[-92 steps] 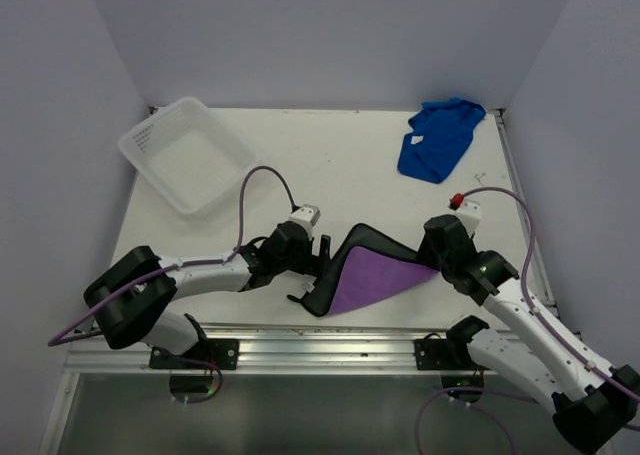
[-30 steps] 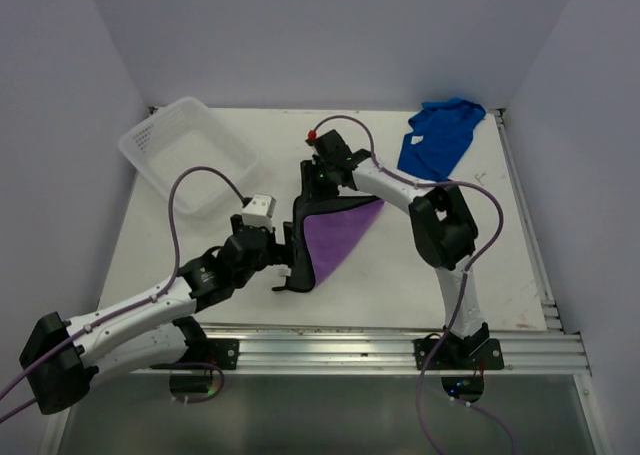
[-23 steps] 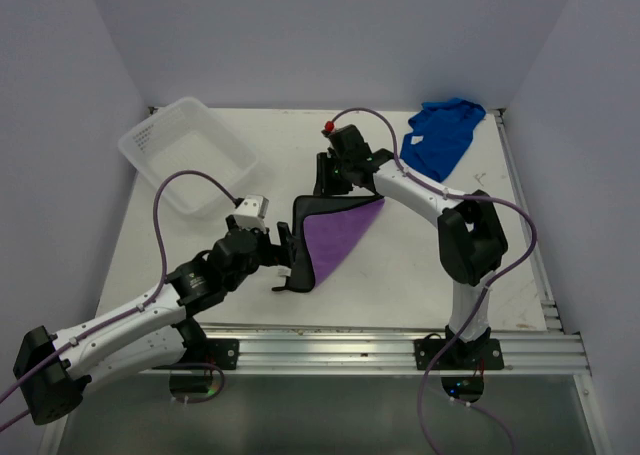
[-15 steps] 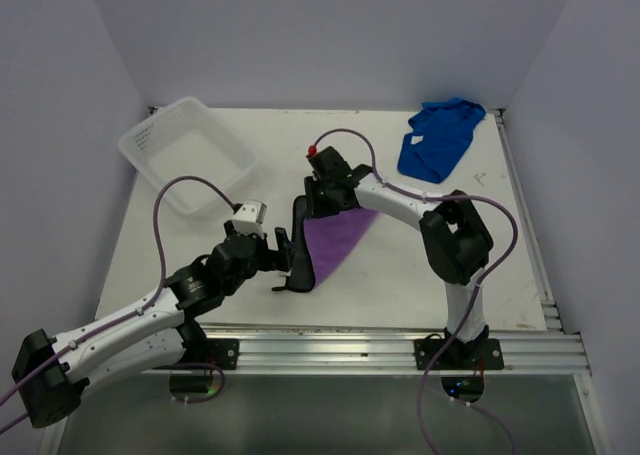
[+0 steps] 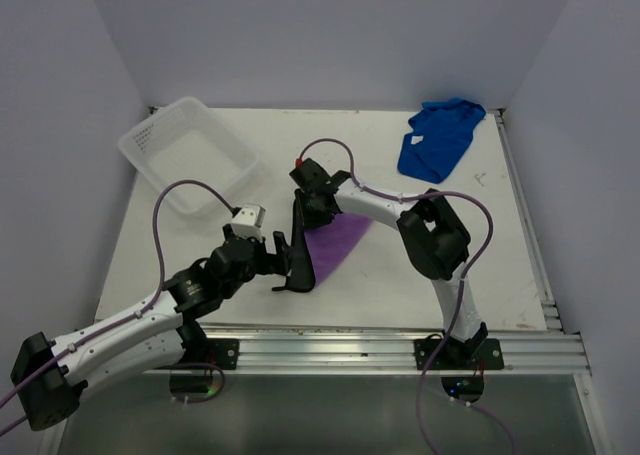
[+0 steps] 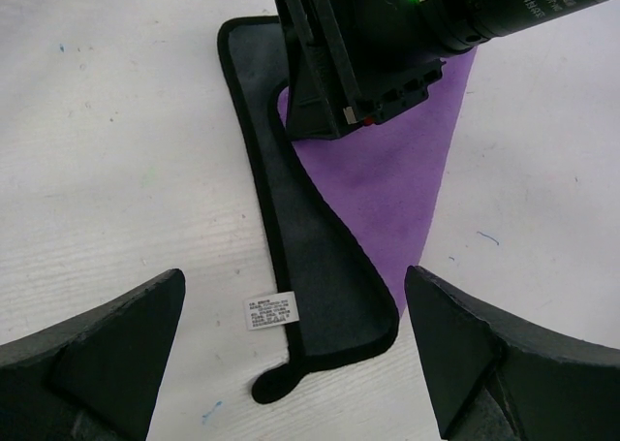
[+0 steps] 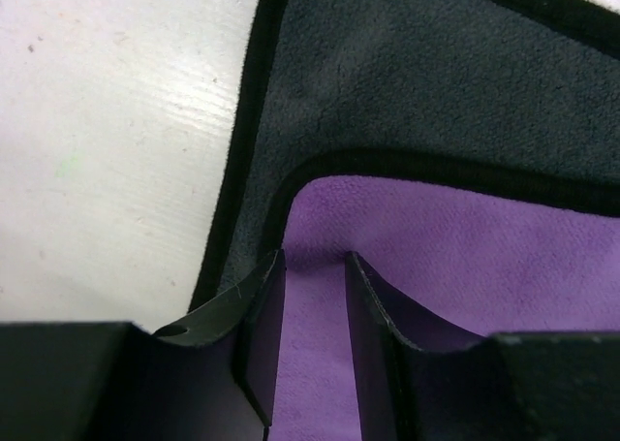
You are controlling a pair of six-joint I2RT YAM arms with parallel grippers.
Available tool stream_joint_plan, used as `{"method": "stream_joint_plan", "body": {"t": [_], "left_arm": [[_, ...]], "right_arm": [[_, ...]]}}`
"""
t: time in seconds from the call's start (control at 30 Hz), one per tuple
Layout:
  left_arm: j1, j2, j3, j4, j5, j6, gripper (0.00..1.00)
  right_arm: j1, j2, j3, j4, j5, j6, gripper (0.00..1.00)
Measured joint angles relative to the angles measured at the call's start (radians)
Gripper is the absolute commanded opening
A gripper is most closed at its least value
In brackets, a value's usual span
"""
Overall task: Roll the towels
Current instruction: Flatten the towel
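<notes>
The purple towel (image 5: 335, 240) lies folded mid-table, its dark grey underside (image 6: 310, 247) turned up along the left edge, with a small white tag (image 6: 270, 313) beside it. My right gripper (image 5: 303, 215) points down at that fold. Its fingers stand a narrow gap apart, tips resting on the purple cloth (image 7: 465, 247), the gripper (image 7: 313, 259) just inside the dark border (image 7: 407, 73). My left gripper (image 5: 290, 265) hovers wide open over the towel's near-left corner (image 6: 295, 276), holding nothing. The blue towel (image 5: 438, 140) lies crumpled at the back right.
A white plastic basket (image 5: 185, 155) stands at the back left. The right arm reaches across the table's middle from the right. A metal rail (image 5: 330, 340) runs along the near edge. Grey walls close in the table on three sides.
The right gripper lifted off toward the back, then came down again on the towel's left fold, further back and much further left. The left gripper stayed wide open and moved up and to the left.
</notes>
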Motion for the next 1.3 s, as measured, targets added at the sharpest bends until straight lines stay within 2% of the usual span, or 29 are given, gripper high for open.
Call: {"method": "stream_joint_plan", "body": {"t": [0.17,0.37,0.47,0.83,1.03,1.3], "left_arm": [[0.0,-0.001,-0.007,0.009,0.007,0.0,1.0],[0.0,-0.002,-0.028,0.01,0.016,-0.014,1.0],[0.0,-0.004,-0.032,0.01,0.018,-0.016,1.0],[0.0,-0.02,-0.033,0.011,0.017,-0.023,1.0],[0.0,-0.021,-0.047,0.014,0.018,-0.039,1.0],[0.0,-0.008,-0.086,0.029,0.025,-0.076,1.0]], "right_arm": [[0.004,0.013,0.005,-0.017,0.026,0.001,0.28],[0.003,0.025,0.01,-0.019,0.032,0.006,0.12],[0.004,0.025,0.012,-0.019,0.032,0.008,0.0],[0.003,0.008,0.0,-0.014,0.042,0.021,0.0],[0.003,-0.189,-0.187,0.032,0.081,0.07,0.0],[0.001,-0.59,-0.634,0.261,0.156,0.175,0.0]]}}
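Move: The purple flap's corner, folded over the grey towel, lies almost under the right hand: about 1 cm ahead, 1 cm left and 2 cm below. The grey towel's far left corner is some 5 cm ahead and 4 cm left of that hand, the care label roughly 12 cm back and 6 cm left. From the left hand the flap's corner is about 13 cm ahead, 8 cm right and 12 cm lower. Right fingers shut on the purple flap's corner, then pull it some 10 cm right, back and up; left sinks slightly. ##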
